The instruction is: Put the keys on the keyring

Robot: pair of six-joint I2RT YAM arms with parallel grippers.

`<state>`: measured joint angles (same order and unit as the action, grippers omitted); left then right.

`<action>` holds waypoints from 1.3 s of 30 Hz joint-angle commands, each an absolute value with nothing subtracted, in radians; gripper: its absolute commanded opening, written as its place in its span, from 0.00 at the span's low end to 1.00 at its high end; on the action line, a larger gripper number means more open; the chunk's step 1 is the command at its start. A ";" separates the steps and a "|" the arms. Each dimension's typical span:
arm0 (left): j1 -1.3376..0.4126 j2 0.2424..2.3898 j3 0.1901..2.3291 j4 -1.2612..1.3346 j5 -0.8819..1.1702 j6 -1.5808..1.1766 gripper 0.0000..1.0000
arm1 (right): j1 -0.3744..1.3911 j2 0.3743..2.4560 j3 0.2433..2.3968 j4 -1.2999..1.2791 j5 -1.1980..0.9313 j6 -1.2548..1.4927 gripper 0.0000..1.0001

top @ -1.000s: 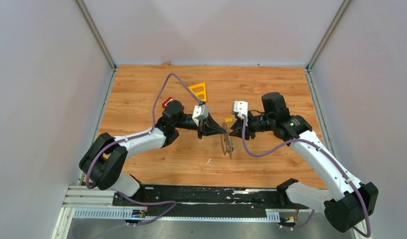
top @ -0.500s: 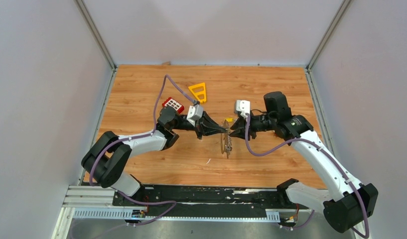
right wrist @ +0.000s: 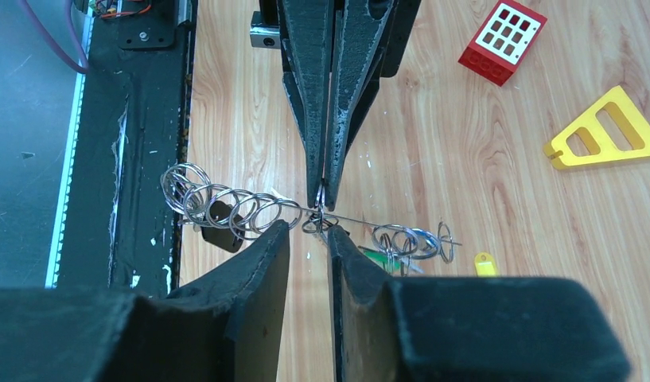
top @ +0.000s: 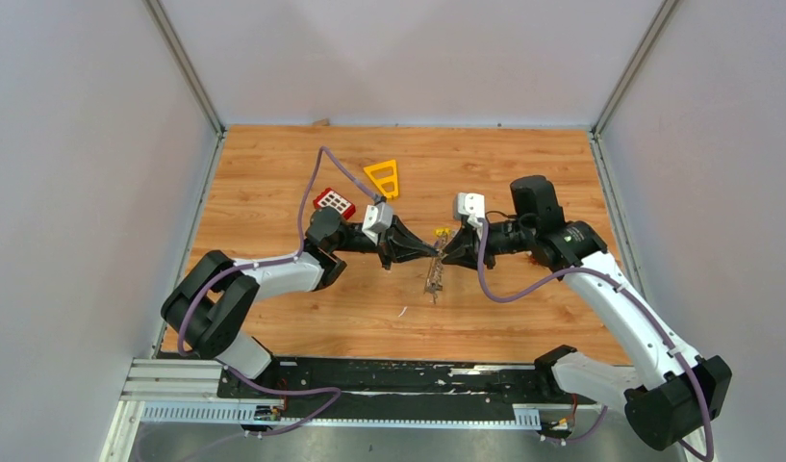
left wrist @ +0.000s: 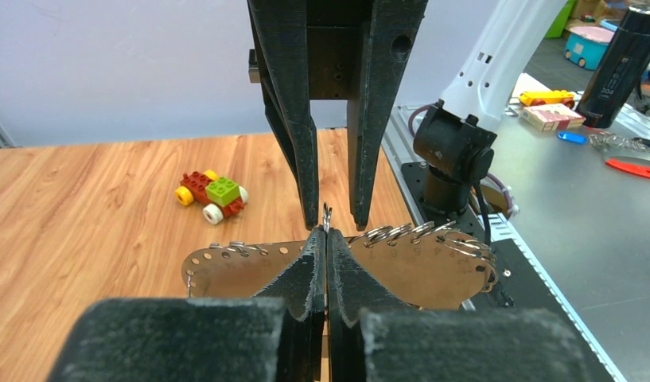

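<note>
The keyring (left wrist: 417,270) is a flat grey D-shaped metal piece with several small split rings along its edge. My left gripper (left wrist: 326,232) is shut on its rim and holds it above the table. Seen edge-on in the right wrist view, the keyring (right wrist: 385,226) carries a black-tagged key (right wrist: 223,232) and a green-tagged key (right wrist: 379,256). A yellow-tagged key (right wrist: 484,263) lies on the table. My right gripper (right wrist: 308,232) faces the left gripper (right wrist: 321,199) tip to tip, jaws slightly apart around a small ring (right wrist: 317,225), with no visible contact.
A yellow triangular frame (top: 383,177) and a red block (top: 334,203) lie behind the left arm. A small brick car (left wrist: 212,196) sits on the wood under the right arm. The black rail (right wrist: 138,143) at the near table edge is close to the keyring.
The left arm shifted left, uncovering the red block, and turned the keyring more edge-on. The right gripper closed in on the left fingertips; its jaws widened briefly, then narrowed again.
</note>
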<state>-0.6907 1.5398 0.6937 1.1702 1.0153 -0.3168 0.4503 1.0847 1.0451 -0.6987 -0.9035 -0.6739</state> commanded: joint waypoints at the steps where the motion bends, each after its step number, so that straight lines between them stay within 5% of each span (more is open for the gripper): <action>1: -0.687 1.539 0.694 1.249 1.016 -0.323 0.00 | 0.447 1.088 1.088 -0.672 -0.933 -0.661 0.24; 21: -0.692 1.567 0.695 1.279 1.026 -0.347 0.00 | 0.448 1.113 1.093 -0.627 -0.905 -0.620 0.00; 29: -0.692 1.490 0.753 0.877 1.002 -0.058 0.32 | 0.483 1.113 1.135 -0.748 -0.746 -0.711 0.00; 39: -0.692 1.448 0.854 0.480 0.957 0.230 0.41 | 0.541 1.146 1.174 -0.845 -0.600 -0.717 0.00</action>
<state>-0.6914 1.4914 0.8303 0.6102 0.9703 0.0895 0.5163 1.1324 1.1130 -0.8116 -0.6754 -0.7013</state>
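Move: The left hand holds the keyring by a small ring at its fingertips. The right hand's open fingers already straddle that ring, which is about 1 cm to their left and level in height. On the table some 20 cm below the left hand are the yellow-tagged key, about 7 cm ahead and 2 cm right, the yellow triangle, 18 cm ahead and 11 cm left, and the red block, 12 cm ahead and 18 cm left. Right fingers pinch the ring and sink about 2 cm; left fingers open off it, easing forward and down. ##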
